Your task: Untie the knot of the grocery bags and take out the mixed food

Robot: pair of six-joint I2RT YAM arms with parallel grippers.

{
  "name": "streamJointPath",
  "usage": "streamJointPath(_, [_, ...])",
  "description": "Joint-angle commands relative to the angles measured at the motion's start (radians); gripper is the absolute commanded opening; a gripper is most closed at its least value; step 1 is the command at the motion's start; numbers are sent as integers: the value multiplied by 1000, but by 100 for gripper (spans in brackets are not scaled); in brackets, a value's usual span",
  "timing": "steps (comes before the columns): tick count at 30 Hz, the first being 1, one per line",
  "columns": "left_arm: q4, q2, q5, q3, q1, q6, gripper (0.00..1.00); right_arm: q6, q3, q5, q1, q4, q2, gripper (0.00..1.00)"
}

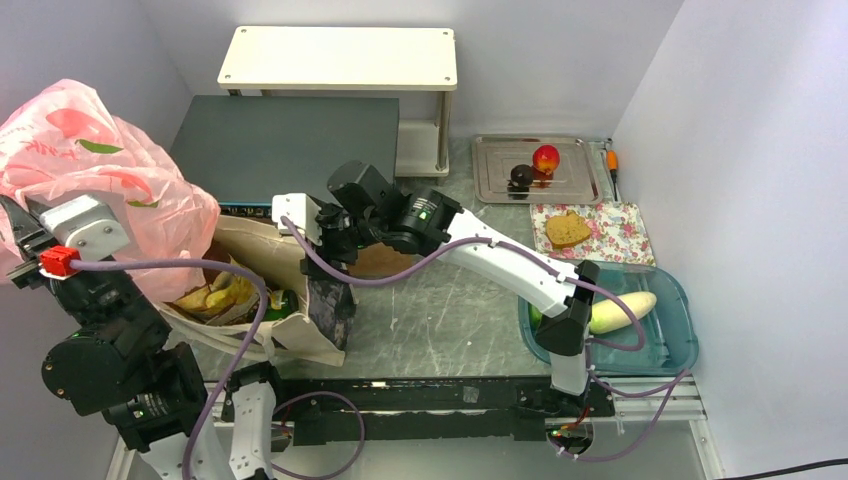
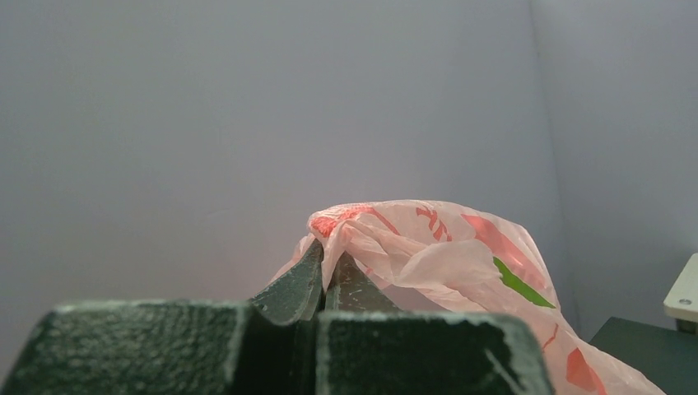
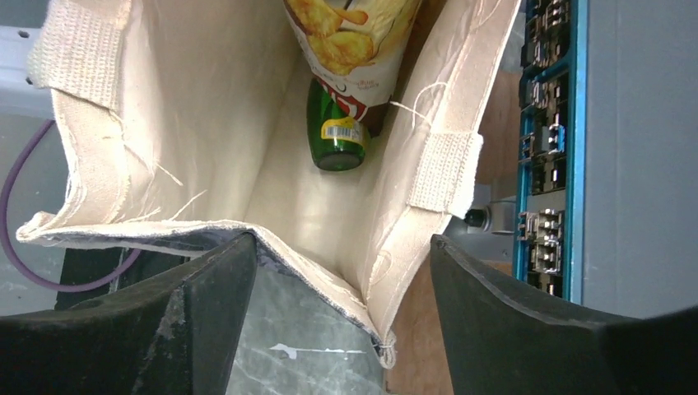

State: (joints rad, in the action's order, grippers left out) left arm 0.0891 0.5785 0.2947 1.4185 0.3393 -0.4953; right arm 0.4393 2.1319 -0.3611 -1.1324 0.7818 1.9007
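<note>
My left gripper (image 1: 18, 235) is shut on a fold of the pink plastic bag (image 1: 90, 165) and holds it raised at the far left. In the left wrist view the fingertips (image 2: 317, 263) pinch the pink film (image 2: 428, 247). I cannot make out a knot. The beige canvas tote (image 1: 300, 320) lies open on the table. My right gripper (image 1: 322, 228) is open above its mouth. In the right wrist view the gripper (image 3: 337, 247) straddles the tote's rim corner (image 3: 379, 313), and a chip bag (image 3: 354, 41) and green bottle (image 3: 336, 132) lie inside. Chip bags (image 1: 215, 295) show in the tote's mouth.
A teal bin (image 1: 680, 300) at the right holds a white radish (image 1: 622, 310) and something green (image 1: 535, 318). A metal tray (image 1: 490, 150) holds red fruit (image 1: 546, 157). A floral cloth (image 1: 625, 230) holds bread (image 1: 567, 229). A white shelf (image 1: 340, 57) and dark box (image 1: 285, 145) stand behind.
</note>
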Motion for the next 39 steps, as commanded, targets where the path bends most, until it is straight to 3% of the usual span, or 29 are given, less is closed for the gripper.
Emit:
streamJointPath(1, [-10,-18,28,-18,7,-98,0,6,-8,45,-7,47,3,74])
streamJointPath(5, [21,-22,47,-7,7,-137,0,-1,31,66,-7,130,27,49])
streamJointPath(7, [28,-28,38,-5,7,-145,0,2,38,83,-6,157,30,30])
streamJointPath(9, [45,-31,36,7,7,-145,0,9,30,96,-6,174,19,3])
streamJointPath(10, [60,-27,37,17,7,-143,0,10,21,103,-6,177,9,0])
streamJointPath(23, [219,13,-60,82,7,-48,0,51,-137,86,62,238,-237,0])
streamJointPath(31, [309,41,0,104,7,-12,0,83,-299,80,224,294,-411,0])
streamJointPath(39, [480,-34,48,17,7,-73,0,216,-478,77,397,367,-593,0])
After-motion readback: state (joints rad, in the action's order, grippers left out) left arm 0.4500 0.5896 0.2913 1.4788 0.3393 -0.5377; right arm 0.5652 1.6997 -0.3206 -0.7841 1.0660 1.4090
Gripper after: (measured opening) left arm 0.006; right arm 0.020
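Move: My right hand hovers open over the canvas bag's right rim near its far corner. The rim is about 2 cm to the hand's right, 1 cm ahead and 3 cm below. Inside the bag, about 20 cm lower than the hand, the green bottle lies some 14 cm left and level fore and aft, and the crisps packet about 24 cm left, also level. My left hand, holding up the pink bag, has that rim roughly 35 cm right, 8 cm ahead and 31 cm below. I sink my right hand a couple of centimetres while its fingers shut and pinch the canvas bag's rim. Then I drag it about 20 cm to my right by that pinch, easing forward near the end, wrist turning some 20 degrees clockwise and fingers tipping further down. My left hand keeps its grip on the pink bag, lowering it about 6 cm, mostly late, as its fingers tip down from their upward slant. ##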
